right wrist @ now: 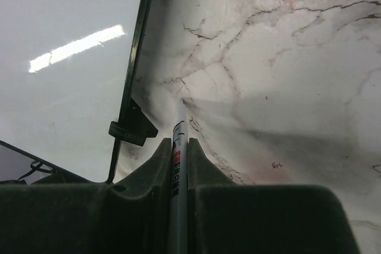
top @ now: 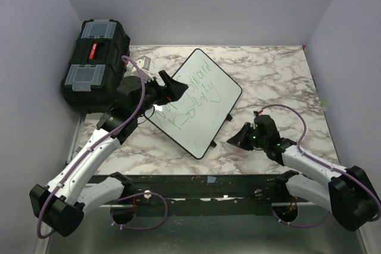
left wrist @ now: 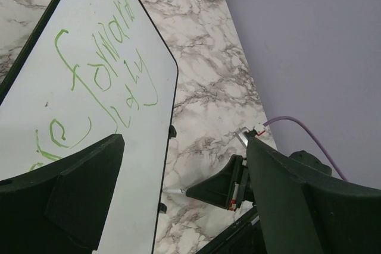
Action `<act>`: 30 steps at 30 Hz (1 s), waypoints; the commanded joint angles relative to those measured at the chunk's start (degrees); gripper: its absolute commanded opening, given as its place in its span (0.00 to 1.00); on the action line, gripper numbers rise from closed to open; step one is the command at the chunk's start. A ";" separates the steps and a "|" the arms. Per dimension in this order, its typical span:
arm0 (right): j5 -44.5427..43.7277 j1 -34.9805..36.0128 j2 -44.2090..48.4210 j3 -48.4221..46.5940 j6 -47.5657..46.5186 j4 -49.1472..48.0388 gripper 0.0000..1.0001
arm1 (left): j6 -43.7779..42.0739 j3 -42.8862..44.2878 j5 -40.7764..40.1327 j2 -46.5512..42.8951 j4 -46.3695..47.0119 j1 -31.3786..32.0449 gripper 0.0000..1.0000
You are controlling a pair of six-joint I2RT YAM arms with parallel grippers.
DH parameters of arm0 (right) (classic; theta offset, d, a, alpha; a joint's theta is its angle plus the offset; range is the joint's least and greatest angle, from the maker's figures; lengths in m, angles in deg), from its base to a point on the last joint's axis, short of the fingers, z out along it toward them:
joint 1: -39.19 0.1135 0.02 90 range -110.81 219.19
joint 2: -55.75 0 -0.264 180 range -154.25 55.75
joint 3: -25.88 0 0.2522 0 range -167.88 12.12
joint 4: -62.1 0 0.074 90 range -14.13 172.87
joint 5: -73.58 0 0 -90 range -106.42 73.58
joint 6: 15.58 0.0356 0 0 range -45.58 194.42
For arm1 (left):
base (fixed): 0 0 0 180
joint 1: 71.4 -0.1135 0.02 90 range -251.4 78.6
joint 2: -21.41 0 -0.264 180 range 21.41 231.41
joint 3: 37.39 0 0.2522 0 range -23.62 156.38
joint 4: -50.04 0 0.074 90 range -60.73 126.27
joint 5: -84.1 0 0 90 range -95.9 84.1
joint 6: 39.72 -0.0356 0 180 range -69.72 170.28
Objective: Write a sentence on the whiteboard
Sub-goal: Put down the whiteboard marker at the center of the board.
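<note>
The whiteboard (top: 205,117) lies tilted like a diamond on the marble table. The sentence (top: 191,94) runs across it in two lines of thin green handwriting, also legible in the left wrist view (left wrist: 101,81). My left gripper (top: 171,89) hovers open over the board's left part, its fingers wide apart with nothing between them (left wrist: 186,142). My right gripper (top: 237,137) rests low on the table just right of the board's lower right edge. It is shut on a white marker (right wrist: 178,165), whose tip points at the board's black rim (right wrist: 136,57).
A black toolbox (top: 95,63) with clear lid compartments stands at the back left, close behind the left arm. Purple-grey walls enclose the table on three sides. A small black knob (right wrist: 132,128) sticks out from the board's rim near the marker tip.
</note>
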 commanded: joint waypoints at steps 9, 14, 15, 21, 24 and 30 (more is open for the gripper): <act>1.84 0.33 -3.39 5.39 2.98 -13.02 0.25 | -1.64 -2.35 1.20 -3.79 0.76 -0.38 0.86; -0.28 0.33 -1.51 6.72 3.31 -11.49 0.45 | -2.30 -2.57 0.27 -4.68 -0.69 -0.38 0.86; -0.46 0.33 -1.24 6.62 3.12 -10.79 0.48 | -2.49 -2.64 0.01 -4.79 -0.87 -0.38 0.86; -4.15 0.32 1.57 3.82 1.33 -3.43 0.68 | -3.97 -2.67 -0.97 -5.55 -2.11 -0.38 0.86; -8.29 0.31 4.20 0.94 -0.78 4.15 0.79 | -5.79 -2.35 -1.89 -6.20 -3.58 -0.38 0.87; -16.45 0.33 9.06 -8.49 -6.93 16.78 0.92 | -12.11 -1.54 -5.11 -8.80 -7.87 -0.56 0.91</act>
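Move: My right hand still pinches the whiteboard marker, tip slanting down; the bare marble where it will lie is about 3 cm below, 2 cm back and 1 cm left. The near board clip is some 6 cm left and 2 cm ahead, the far clip roughly 11 cm straight ahead, the whiteboard's middle about 16 cm ahead and 12 cm left. From my left hand that spot lies about 10 cm back, 17 cm right and 29 cm below. I ease my right hand down roughly 1.5 cm with a slight shift left, then spread the fingers from their pinch to nearly wide open, letting go of the marker on the marble beside the whiteboard. Still opening, the hand lifts clear about 3.5 cm, drawing right and a little forward. My empty left hand backs off a few centimetres, back and left. ##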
